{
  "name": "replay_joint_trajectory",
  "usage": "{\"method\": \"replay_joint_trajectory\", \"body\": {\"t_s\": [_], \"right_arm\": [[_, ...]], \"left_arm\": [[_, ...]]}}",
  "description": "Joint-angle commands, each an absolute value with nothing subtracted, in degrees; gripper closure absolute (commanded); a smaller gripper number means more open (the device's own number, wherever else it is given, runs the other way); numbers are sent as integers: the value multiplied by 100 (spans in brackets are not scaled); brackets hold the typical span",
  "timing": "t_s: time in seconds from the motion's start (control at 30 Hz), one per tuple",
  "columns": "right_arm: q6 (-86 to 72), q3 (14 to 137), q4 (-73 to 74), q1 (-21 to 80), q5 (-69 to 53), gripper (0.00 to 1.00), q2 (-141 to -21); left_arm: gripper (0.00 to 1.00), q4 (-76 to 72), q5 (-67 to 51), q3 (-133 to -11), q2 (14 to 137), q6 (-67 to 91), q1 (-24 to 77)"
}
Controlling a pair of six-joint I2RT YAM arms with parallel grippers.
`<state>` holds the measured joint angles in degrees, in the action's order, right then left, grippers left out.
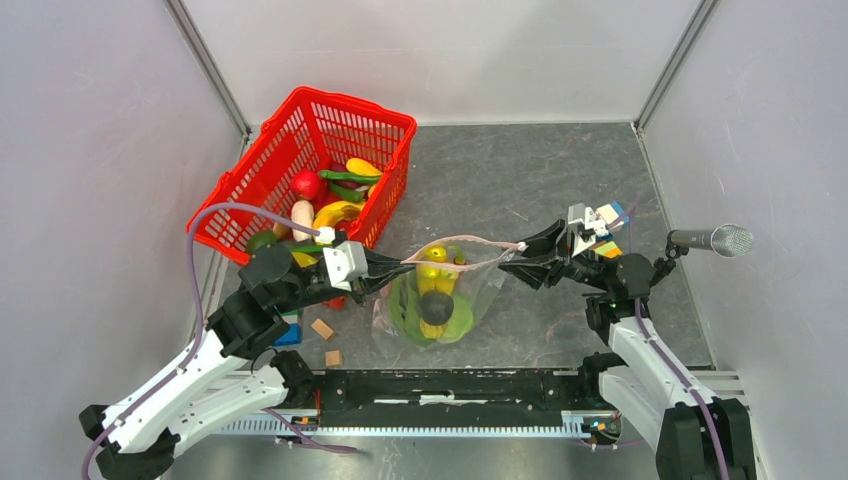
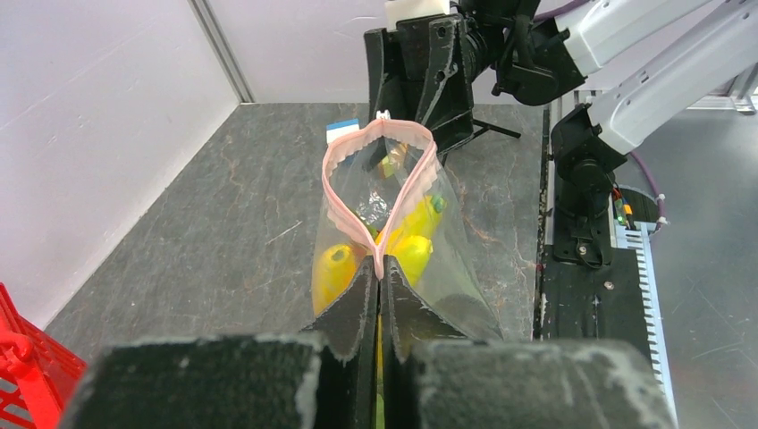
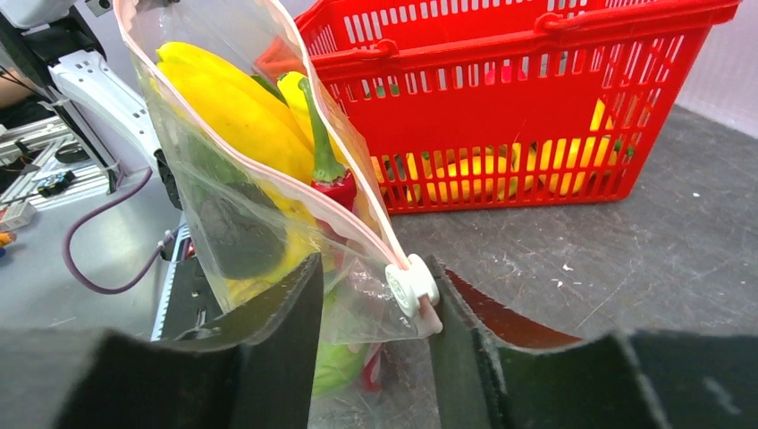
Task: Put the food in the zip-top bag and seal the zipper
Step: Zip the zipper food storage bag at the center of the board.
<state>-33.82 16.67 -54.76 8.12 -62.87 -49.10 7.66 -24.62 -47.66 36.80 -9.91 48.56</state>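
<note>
The clear zip-top bag [image 1: 470, 300] hangs stretched between my two grippers, its mouth gaping. Inside it lies food: yellow bananas [image 1: 437, 275], a green piece and a dark one. My left gripper [image 2: 380, 273] is shut on the near end of the pink zipper [image 2: 332, 197]. My right gripper [image 3: 374, 268] stands round the bag's other corner, jaws still apart. The white slider [image 3: 407, 284] rests against the right-hand finger [image 3: 465, 340]. In the right wrist view the bag [image 3: 223, 188] shows a yellow banana [image 3: 241, 116] and a red pepper [image 3: 338, 189].
A red mesh basket [image 1: 350, 105] with more toy food stands at the back left, close behind the left gripper [image 1: 400, 265]. Small blocks [image 1: 322, 328] lie near the left arm, others by the right wrist [image 1: 608, 222]. A microphone [image 1: 715, 240] points toward the right wall.
</note>
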Motion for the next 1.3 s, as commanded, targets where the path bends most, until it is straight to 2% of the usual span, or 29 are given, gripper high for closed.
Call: {"method": "replay_joint_trajectory", "body": {"t_s": [0.0,0.17,0.3,0.47,0.57,0.6,0.63,0.8,0.87,0.9,0.93,1.1,1.27], "right_arm": [[-3451,1561,-5977,895,-6308,55,-4871],[-3429,1335,-5946,914,-6266,48,-4784],[-3408,1273,-5906,932,-6215,53,-4695],[-3549,1197,-6073,949,-6133,71,-4593],[-3619,1174,-6160,967,-6132,93,-4546],[-3636,1169,-6173,967,-6107,98,-4522],[-3662,1161,-6201,969,-6093,100,-4497],[-3692,1222,-6044,976,-5993,100,-4352],[-3387,1355,-5521,971,-5959,100,-4235],[-3207,1461,-5225,975,-5931,100,-4169],[-2912,1569,-4746,976,-5900,100,-4074],[-1930,2162,-3052,984,-5860,100,-3786],[-1667,2381,-2637,1008,-5998,100,-3714]], "left_arm": [[98,291,-2493,-4966,3534,-1180,4825],[98,197,-2409,-4914,3493,-1150,4825],[98,157,-2375,-4896,3467,-1099,4825],[98,94,-2321,-4828,3425,-1043,4825],[98,84,-2325,-4808,3421,-1023,4825],[98,96,-2321,-4808,3418,-1020,4825],[98,97,-2316,-4800,3412,-1016,4824],[97,176,-2199,-4820,3363,-999,4825],[82,373,-1933,-4902,3320,-971,4825],[68,513,-1789,-4982,3292,-951,4825],[44,652,-1571,-5058,3269,-896,4825],[22,1508,-1205,-5957,3616,-1064,4825],[9,2462,-1707,-7512,4664,-1446,4825]]}}
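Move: Between the still half-open right fingers sits the white slider, about 1 cm ahead of the hand point and 1 cm to its left. The dark avocado in the bag is some 17 cm left of the right hand, 5 cm back and 14 cm below. From the left hand, which grips the zipper's other end, the slider lies about 24 cm to the right, 6 cm ahead and 8 cm lower; the red basket is some 23 cm left, 26 cm ahead and 20 cm below. Easing back about 2 cm and sinking a little, the right hand closes its fingers fully, pinching the zipper's end right beside the slider. Only then does the left hand, steady so far, spread its fingers wide, let go of the opposite end and rise about 9 cm, drifting some 3 cm left and turning about 10 degrees counter-clockwise. ##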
